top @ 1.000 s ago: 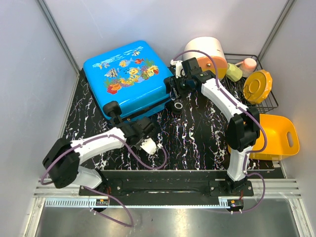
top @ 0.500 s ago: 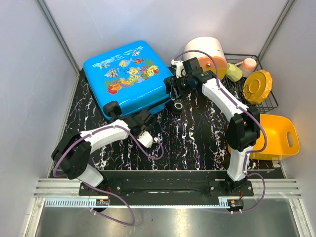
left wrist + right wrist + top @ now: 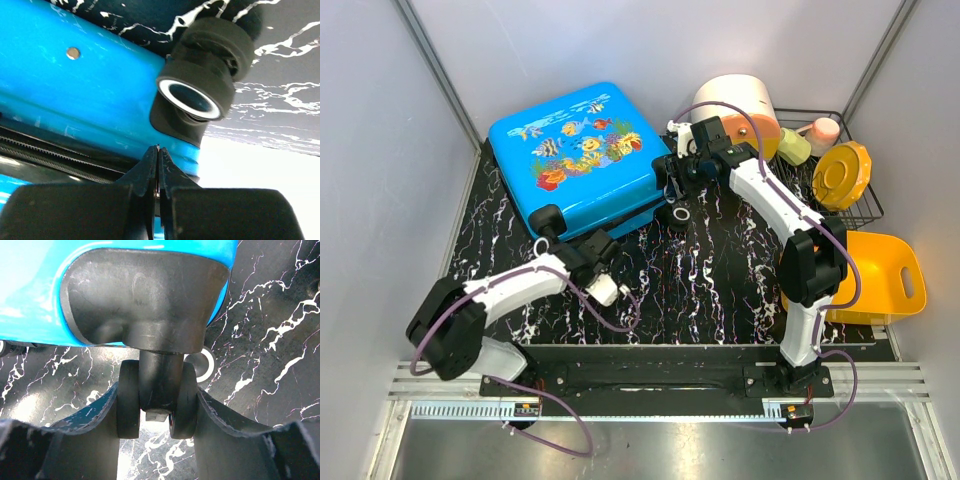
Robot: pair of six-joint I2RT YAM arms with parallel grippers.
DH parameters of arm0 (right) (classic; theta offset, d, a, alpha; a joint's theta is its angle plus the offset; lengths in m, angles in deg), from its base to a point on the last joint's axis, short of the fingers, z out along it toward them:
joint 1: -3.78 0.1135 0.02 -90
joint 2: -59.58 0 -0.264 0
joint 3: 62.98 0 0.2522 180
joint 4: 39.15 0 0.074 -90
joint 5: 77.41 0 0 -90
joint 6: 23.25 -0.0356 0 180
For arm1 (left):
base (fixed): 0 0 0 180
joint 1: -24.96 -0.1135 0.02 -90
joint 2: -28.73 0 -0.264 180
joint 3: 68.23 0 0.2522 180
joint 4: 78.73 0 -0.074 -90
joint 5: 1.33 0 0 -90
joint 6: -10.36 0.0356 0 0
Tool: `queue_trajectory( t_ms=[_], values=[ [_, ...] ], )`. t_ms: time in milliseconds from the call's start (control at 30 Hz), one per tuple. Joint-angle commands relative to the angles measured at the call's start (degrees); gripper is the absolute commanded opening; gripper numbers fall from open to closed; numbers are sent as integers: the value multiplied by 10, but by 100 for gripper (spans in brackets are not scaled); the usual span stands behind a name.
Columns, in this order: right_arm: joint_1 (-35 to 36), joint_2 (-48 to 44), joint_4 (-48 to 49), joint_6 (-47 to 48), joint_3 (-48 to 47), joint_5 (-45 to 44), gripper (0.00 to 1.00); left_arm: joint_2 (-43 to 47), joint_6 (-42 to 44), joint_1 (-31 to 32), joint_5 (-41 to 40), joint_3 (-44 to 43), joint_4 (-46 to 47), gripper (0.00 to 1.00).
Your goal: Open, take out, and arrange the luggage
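Note:
The blue fish-print suitcase [image 3: 570, 150] lies flat and closed at the back left of the table. My left gripper [image 3: 584, 243] is at its near edge beside a black wheel [image 3: 544, 246]. In the left wrist view the fingers are pressed together [image 3: 158, 150] against the blue side shell [image 3: 75, 95], just under the zip track [image 3: 45, 150] and below a white-ringed wheel [image 3: 195, 97]. I cannot tell if anything thin is pinched. My right gripper [image 3: 670, 180] is at the suitcase's right corner. Its fingers clamp a black twin wheel [image 3: 129, 400] from both sides, the gripper [image 3: 155, 405] closed around it.
A white-and-orange round box [image 3: 740, 105] stands behind the right arm. A wire basket [image 3: 865, 215] at the back right holds a yellow lid [image 3: 842, 172], a pink bottle [image 3: 820, 130] and a green item [image 3: 795, 148]. A yellow basin [image 3: 880, 275] sits right. Walls enclose the table.
My left gripper has moved up and left, from the open table to the suitcase's near edge by the wheel. The right gripper and the suitcase have stayed put.

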Motion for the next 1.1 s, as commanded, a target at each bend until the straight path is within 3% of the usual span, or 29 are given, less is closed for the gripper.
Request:
queue_trajectory(
  t_ms=[0,400,600,800,1067],
  values=[
    [-29,-13,55,34,-15,-35,0,74,3,-4,-38,48,-33,0],
    [-49,-9,56,56,-9,-51,0,314,87,-18,-7,236,-38,0],
    [-62,-4,56,78,-13,-67,0,424,158,-44,11,274,-54,0],
    [-73,2,61,99,-12,-85,0,433,232,-139,28,283,-36,0],
    [-91,22,66,115,-33,-105,0,368,363,-289,76,290,136,0]
  ],
)
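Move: The luggage's near-left corner, where its zipper ends, is about 8 cm to the left of the left gripper and level with it in reach and height. Of the two left wheels, the lower sits some 4 cm back, 3 cm left and 4 cm below, the upper roughly 6 cm left, 2 cm back and 5 cm above. From the right gripper, that corner is about 26 cm left, 12 cm back and 7 cm lower. Bring the shut left gripper back about 5 cm and left out of the space by the luggage's left wheels, rising slightly while the fingertips tilt up and turn some 15 degrees clockwise. Then swing it farther left and a little forward, to the near-left corner. Keep the right gripper clamped on the right upper wheel, easing about 1 cm right as it turns slightly counter-clockwise. ##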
